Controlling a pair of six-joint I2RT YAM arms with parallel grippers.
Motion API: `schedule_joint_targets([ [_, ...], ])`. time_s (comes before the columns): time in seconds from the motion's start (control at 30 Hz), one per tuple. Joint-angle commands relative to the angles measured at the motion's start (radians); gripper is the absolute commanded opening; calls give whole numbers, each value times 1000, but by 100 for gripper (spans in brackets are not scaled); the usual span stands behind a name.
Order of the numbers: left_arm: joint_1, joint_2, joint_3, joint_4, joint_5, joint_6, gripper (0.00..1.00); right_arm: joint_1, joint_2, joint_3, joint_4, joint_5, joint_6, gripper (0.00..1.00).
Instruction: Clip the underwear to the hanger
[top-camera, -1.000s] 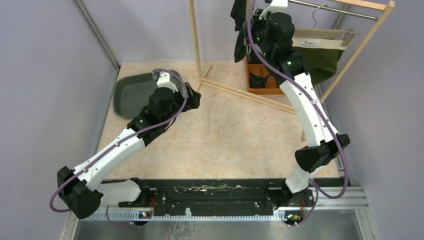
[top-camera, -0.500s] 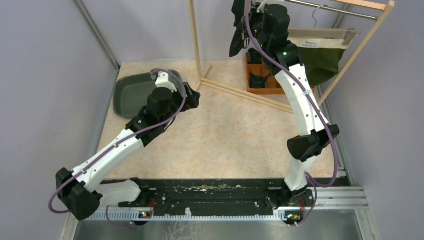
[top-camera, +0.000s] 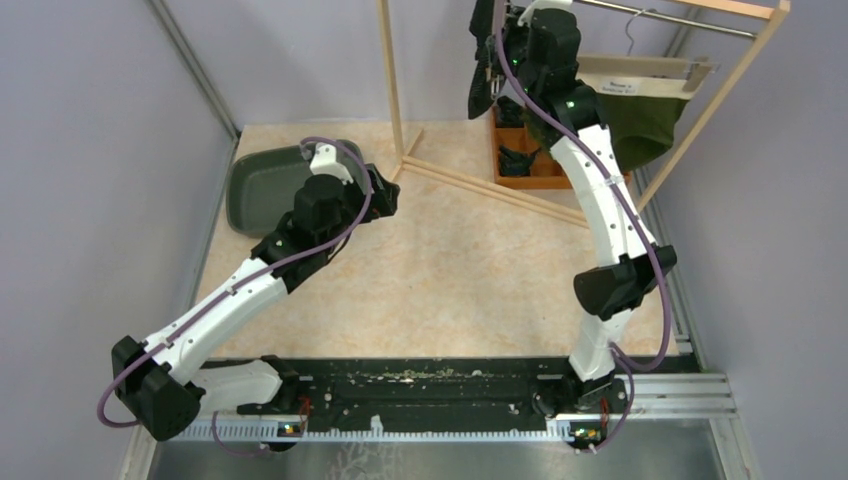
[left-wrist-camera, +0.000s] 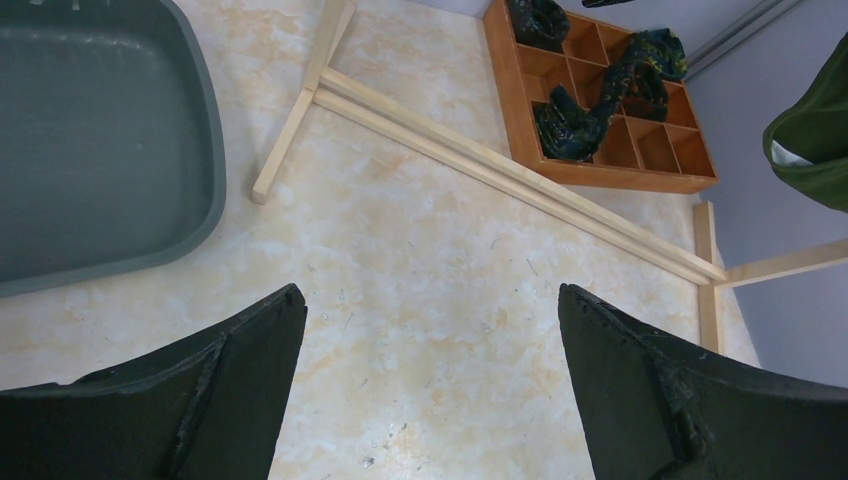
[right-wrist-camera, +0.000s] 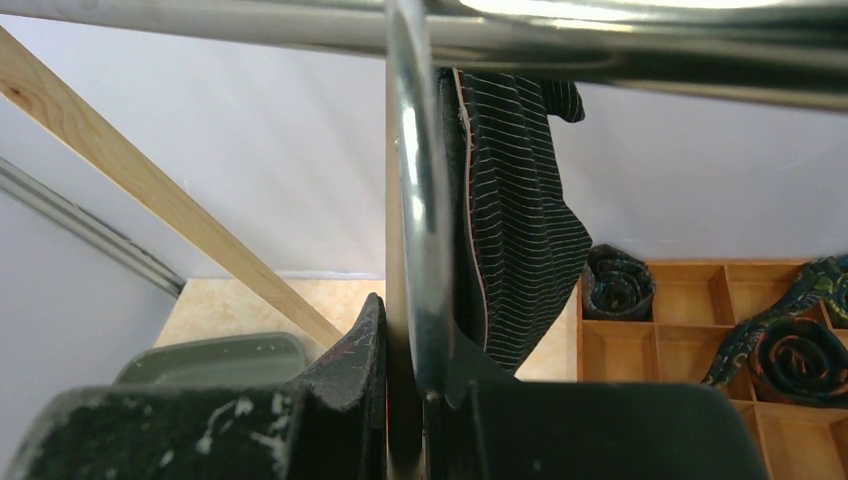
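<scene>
My right gripper (top-camera: 512, 48) is raised to the metal rail (right-wrist-camera: 620, 30) of the wooden rack and is shut on the hanger's metal hook (right-wrist-camera: 415, 200). In the right wrist view the hook runs up between the jaws and crosses the rail. The black striped underwear (right-wrist-camera: 520, 230) hangs just behind the hook; it shows as a dark cloth (top-camera: 482, 60) left of the gripper in the top view. The hanger's bar and clips are hidden. My left gripper (left-wrist-camera: 430, 300) hovers open over bare tabletop, near the rack's base, with nothing between its fingers.
A second hanger (top-camera: 640, 70) with green underwear (top-camera: 645, 120) hangs further right on the rail. A wooden divider box (top-camera: 525, 160) with rolled dark cloths sits under the rack. The rack's base beams (left-wrist-camera: 500, 170) cross the table. A grey tray (top-camera: 262, 185) lies at back left.
My right arm has lowered and shifted slightly, keeping the hanger and the black underwear up at the rail. The left arm has not moved.
</scene>
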Motion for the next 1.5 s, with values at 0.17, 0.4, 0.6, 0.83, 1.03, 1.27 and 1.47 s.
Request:
schedule_joint_targets([
  [0.17, 10, -15, 13, 0, -12, 8, 100, -20, 33, 110, 53, -17, 24, 0],
  [0.4, 11, -14, 11, 0, -9, 3, 100, -20, 21, 106, 74, -19, 25, 2],
  [0.6, 11, -15, 12, -1, -6, 2, 100, -20, 37, 142, 60, -13, 24, 5],
  [0.83, 11, -22, 10, -6, -12, 3, 100, -20, 56, 176, 52, -14, 28, 16],
  [1.03, 13, -29, 9, -9, -13, 1, 100, -20, 62, 195, 41, -6, 33, 17],
  [1.27, 14, -32, 6, -9, -10, 0, 100, -20, 43, 171, 42, -13, 33, 22],
  [1.47, 14, -28, 4, -7, -9, -1, 100, -20, -55, 30, 106, -23, 42, 33],
])
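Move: The rail that the right hand's hanger is meant for runs some 8 cm above that hand and about 3 cm ahead, level with it sideways; the hook already crosses it. The dark underwear hangs from the held hanger, roughly 6 cm ahead, straight in line and 7 cm below. The green underwear hangs about 18 cm to the right, 1 cm nearer and 7 cm below. From the left hand, that stretch of rail is about 20 cm ahead, 22 cm right and 28 cm up. Still pinching the hanger bar, with the hook already over the rail, the right hand eases forward by about 1 cm and pauses, then starts to lift. Through a slow rise of nearly 2 cm, the fingers open in steps to about a third of their range and let go of the bar, which stays between them as the fingertips tilt up only slightly. ##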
